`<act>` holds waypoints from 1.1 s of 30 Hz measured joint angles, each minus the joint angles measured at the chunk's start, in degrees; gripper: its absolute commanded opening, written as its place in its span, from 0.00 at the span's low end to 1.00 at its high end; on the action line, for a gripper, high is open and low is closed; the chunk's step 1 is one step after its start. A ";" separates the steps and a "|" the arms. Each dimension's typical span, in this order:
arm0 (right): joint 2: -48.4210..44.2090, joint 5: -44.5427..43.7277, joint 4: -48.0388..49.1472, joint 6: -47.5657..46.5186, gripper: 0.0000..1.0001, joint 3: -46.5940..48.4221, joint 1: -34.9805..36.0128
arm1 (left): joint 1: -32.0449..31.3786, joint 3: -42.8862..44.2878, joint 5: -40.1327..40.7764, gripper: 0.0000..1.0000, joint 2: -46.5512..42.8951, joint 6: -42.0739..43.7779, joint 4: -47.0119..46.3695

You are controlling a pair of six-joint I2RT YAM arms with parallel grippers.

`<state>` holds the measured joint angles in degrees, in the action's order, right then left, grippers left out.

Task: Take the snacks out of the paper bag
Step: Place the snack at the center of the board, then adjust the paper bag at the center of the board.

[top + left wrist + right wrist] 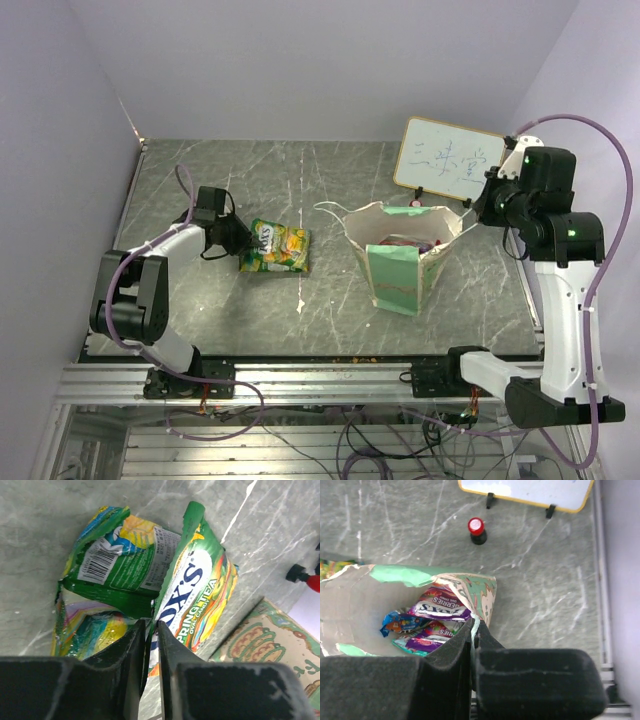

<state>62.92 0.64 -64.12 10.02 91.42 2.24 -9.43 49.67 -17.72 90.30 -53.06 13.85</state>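
Note:
Two green-and-yellow snacks (277, 248) lie on the table left of the paper bag (395, 275). In the left wrist view, one packet (125, 555) shows its barcode side and the other (200, 585) its printed front. My left gripper (148, 625) is at their left side, its jaws a narrow gap apart with a packet edge in the gap. The bag stands upright and open. Purple (440, 607) and blue (400, 622) snacks lie inside it. My right gripper (474, 626) is shut on a pale strip at the bag's right rim, a cord or the edge.
A white board with writing (448, 160) stands behind the bag at the back right. A small red-and-black knob (476, 527) sits on the table in front of the board. Grey marble table (200, 170) runs to a rail at the near edge.

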 measured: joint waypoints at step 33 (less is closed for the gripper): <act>-3.37 35.98 3.41 -4.39 0.00 -8.55 12.61 | -15.96 8.35 -6.25 0.88 -14.36 12.44 6.99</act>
<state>59.55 36.62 -60.71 5.63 82.87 14.85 -25.39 58.02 -23.97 75.94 -40.62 20.84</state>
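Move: The yellow-and-green Fox's snack, its edge still between the left fingers, has its middle about 9 cm to the left hand's right, level ahead and 3 cm below. The paper bag stands some 41 cm right and 8 cm back of that hand. From the right hand, which already holds its handle, the paper bag lies about 13 cm left, level ahead and 20 cm below; the red-capped bottle is 21 cm ahead, 9 cm left and 30 cm below. The left fingers open wide and come free of the Fox's snack; the hand eases slightly back, then climbs about 12 cm and swings right and back towards the paper bag, turning clockwise. The right hand keeps its pinch on the handle, lifts briefly, sweeps some 15 cm left, then draws back about 7 cm, turning about 45 degrees counter-clockwise. ##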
